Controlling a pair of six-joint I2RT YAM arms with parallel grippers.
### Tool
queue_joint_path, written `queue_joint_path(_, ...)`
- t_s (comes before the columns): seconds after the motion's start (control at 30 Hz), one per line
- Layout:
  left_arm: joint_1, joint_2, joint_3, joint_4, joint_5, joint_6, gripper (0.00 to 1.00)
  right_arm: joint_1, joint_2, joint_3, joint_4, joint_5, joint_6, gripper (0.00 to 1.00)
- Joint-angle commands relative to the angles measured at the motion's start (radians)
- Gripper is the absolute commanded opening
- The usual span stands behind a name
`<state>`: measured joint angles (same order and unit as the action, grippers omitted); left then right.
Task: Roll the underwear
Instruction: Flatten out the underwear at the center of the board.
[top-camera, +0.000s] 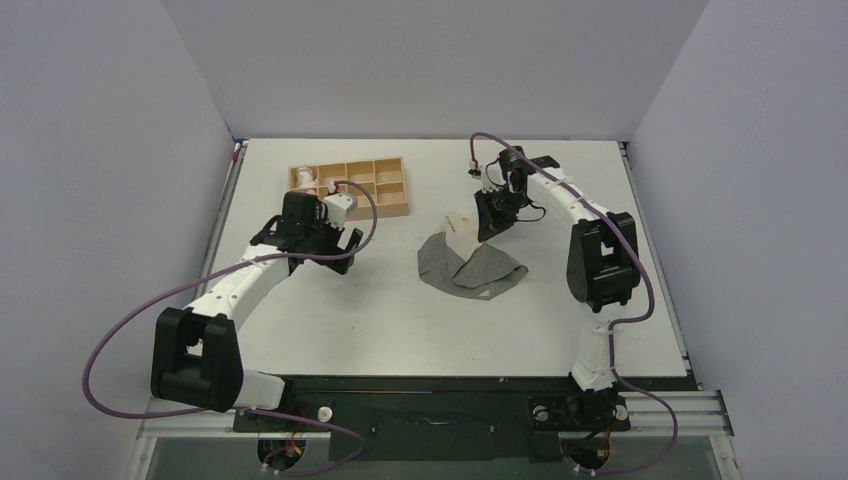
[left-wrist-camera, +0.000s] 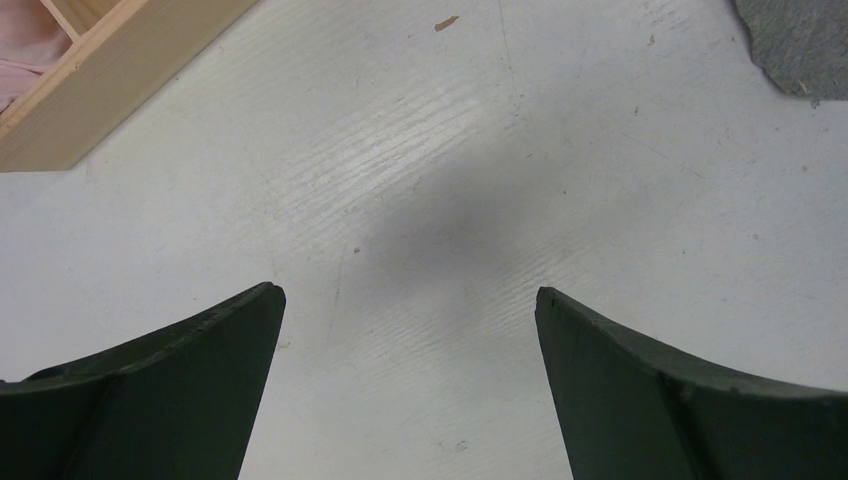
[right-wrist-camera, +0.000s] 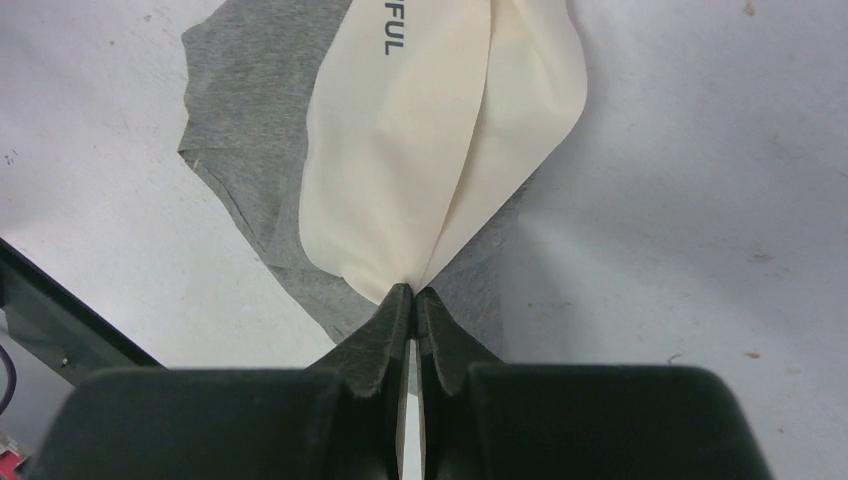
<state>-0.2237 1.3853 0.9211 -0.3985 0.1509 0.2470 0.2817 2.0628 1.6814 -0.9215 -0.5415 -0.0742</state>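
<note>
The underwear (top-camera: 468, 263) is a grey fabric heap in the middle of the table, with its pale beige strip (top-camera: 460, 232) raised at the far side. In the right wrist view that beige strip (right-wrist-camera: 430, 150) bears dark lettering and fans out from my right gripper (right-wrist-camera: 413, 292), which is shut on its folded edge, the grey cloth (right-wrist-camera: 250, 130) lying beneath. My right gripper (top-camera: 490, 222) sits at the heap's far right edge. My left gripper (top-camera: 325, 245) is open above bare table (left-wrist-camera: 430, 230), left of the garment, whose grey corner (left-wrist-camera: 800, 40) shows at the top right.
A wooden compartment tray (top-camera: 385, 185) stands at the back left, just beyond my left gripper; its corner (left-wrist-camera: 110, 70) shows in the left wrist view with pink cloth (left-wrist-camera: 25, 65) inside. White walls enclose the table on three sides.
</note>
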Motion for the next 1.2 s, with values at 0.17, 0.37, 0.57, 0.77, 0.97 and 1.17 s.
queue_joint_path(0.17, -0.082, 0.067, 0.108, 0.027, 0.078, -0.004, 0.97, -0.006, -0.101, 0.140, -0.061, 0.024, -0.026, 0.00)
queue_joint_path(0.37, -0.247, 0.193, 0.192, 0.097, 0.149, -0.112, 0.97, -0.013, -0.089, 0.146, -0.059, 0.024, 0.005, 0.00)
queue_joint_path(0.57, -0.403, 0.324, 0.234, 0.287, 0.083, -0.380, 0.97, -0.058, -0.084, 0.153, -0.025, -0.035, 0.058, 0.00)
queue_joint_path(0.77, -0.536, 0.439, 0.346, 0.304, -0.087, -0.615, 0.97, -0.103, -0.053, 0.158, -0.022, -0.094, 0.069, 0.00)
queue_joint_path(0.97, -0.602, 0.591, 0.555, 0.114, -0.083, -0.760, 0.97, -0.113, -0.022, 0.156, -0.021, -0.118, 0.060, 0.00)
queue_joint_path(1.17, -0.667, 0.676, 0.663, 0.032, -0.107, -0.756, 0.99, -0.113, 0.006, 0.165, -0.019, -0.147, 0.059, 0.00)
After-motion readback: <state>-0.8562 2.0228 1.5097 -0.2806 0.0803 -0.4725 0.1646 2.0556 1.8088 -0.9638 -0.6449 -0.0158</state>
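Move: The middle of the underwear lies about 29 cm to the left hand's right, level with it and some 5 cm below; its raised cream flap is roughly 26 cm to the right and 5 cm farther out. The wooden tray stands about 16 cm straight ahead of the left hand. From the right hand, already shut on the cream flap's edge, the underwear's middle lies about 5 cm back, 2 cm left and 3 cm below. The right fingers keep their pinch on the cream flap and lift it about 5 cm while drawing it some 3 cm forward, then slightly right. Meanwhile the wide-open left hand sweeps over 30 cm right to the underwear and sinks about 2 cm, its left side rolling down some 20 degrees and its fingers tipping a little steeper; whether they touch cloth can't be seen. ##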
